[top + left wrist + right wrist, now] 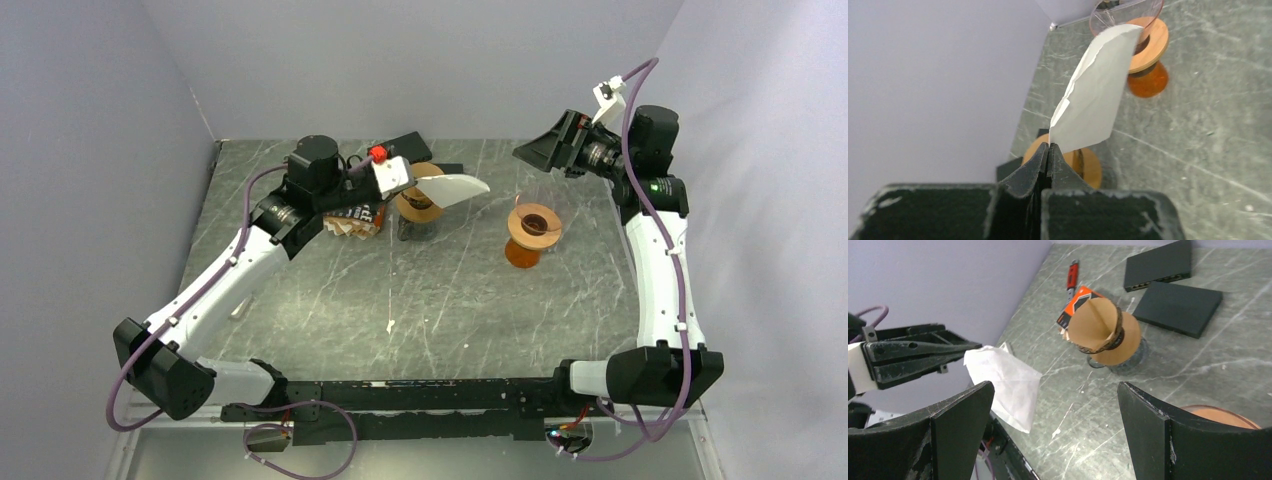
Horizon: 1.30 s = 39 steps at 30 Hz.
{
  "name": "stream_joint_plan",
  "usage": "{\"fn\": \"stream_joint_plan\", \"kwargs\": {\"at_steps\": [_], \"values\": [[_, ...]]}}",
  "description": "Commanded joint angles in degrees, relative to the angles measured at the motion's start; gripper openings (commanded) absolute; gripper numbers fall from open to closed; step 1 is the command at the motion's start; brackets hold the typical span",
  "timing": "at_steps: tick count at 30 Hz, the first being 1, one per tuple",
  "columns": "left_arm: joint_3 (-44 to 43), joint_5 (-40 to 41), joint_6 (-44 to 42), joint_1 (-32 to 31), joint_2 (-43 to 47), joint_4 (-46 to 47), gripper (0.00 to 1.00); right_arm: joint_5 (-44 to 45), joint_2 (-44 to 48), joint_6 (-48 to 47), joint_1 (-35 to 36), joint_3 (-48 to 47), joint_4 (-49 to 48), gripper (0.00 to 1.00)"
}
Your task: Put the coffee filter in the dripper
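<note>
My left gripper (418, 182) is shut on the corner of a white paper coffee filter (456, 188), held in the air above the back middle of the table. In the left wrist view the filter (1093, 95) rises from the closed fingertips (1049, 148) and its far edge overlaps the dripper (1148, 47). The dripper (533, 232) is a clear cone with a wooden collar on an amber base, standing to the right of the filter. My right gripper (540, 152) hangs open and empty, high behind the dripper, and its wrist view shows the filter (1004, 380) beyond the open fingers (1053, 390).
A glass stand with a brown paper cone (420, 205) sits just below the held filter. An orange box of brown filters (355, 222) lies under the left wrist. Two flat black boxes (1178, 307) and a red-handled tool (1072, 275) lie at the back.
</note>
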<state>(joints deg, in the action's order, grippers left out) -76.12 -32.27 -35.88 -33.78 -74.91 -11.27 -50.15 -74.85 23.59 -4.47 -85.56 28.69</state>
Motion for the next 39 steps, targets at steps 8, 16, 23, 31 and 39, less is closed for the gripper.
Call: {"fn": "stream_joint_plan", "kwargs": {"at_steps": [8,16,23,31,39], "values": [[-2.2,-2.7,-17.8,-1.9,-1.2,0.3,0.00,-4.4,-1.2,-12.1,9.9,-4.8,4.0,0.88],[-2.0,-3.0,-16.1,-2.2,-1.6,0.9,0.00,2.1,-2.3,-17.9,16.4,-5.2,8.7,0.84],[-1.3,-2.6,-15.2,-2.4,-1.4,1.6,0.00,9.5,-3.1,-19.0,20.5,-4.9,10.0,0.71],[-1.7,-2.4,-14.7,-2.5,-2.3,1.2,0.00,13.0,-3.1,-18.9,22.0,-3.5,8.7,0.63],[-0.9,-1.5,-14.3,-2.5,-2.1,2.0,0.00,14.9,-3.2,-18.6,22.1,-2.8,7.4,0.56]]}}
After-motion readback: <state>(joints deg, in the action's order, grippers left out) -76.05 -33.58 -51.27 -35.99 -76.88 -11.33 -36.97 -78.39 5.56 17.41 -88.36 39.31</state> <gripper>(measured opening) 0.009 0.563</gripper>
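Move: The right hand, open and empty, goes for the coffee filter: its middle is about 13 cm to the left, 4 cm back and some 6 cm below. The dripper on the orange server stands almost straight beneath that hand, roughly 1 cm back and 20 cm down. The left hand already grips the filter by one edge, its middle about 6 cm to the right, 1 cm back and 2 cm below. The left fingers keep their pinch on the filter's edge, easing about 1.5 cm right as the wrist rolls some 15 degrees and settles. The right hand swings about 9 cm left and 4 cm back towards the free end, turning counter-clockwise roughly 20 degrees, then sinks about 5 cm while rolling and edging slightly forward. Its fingers narrow from wide to about half open, without gripping the paper yet. ##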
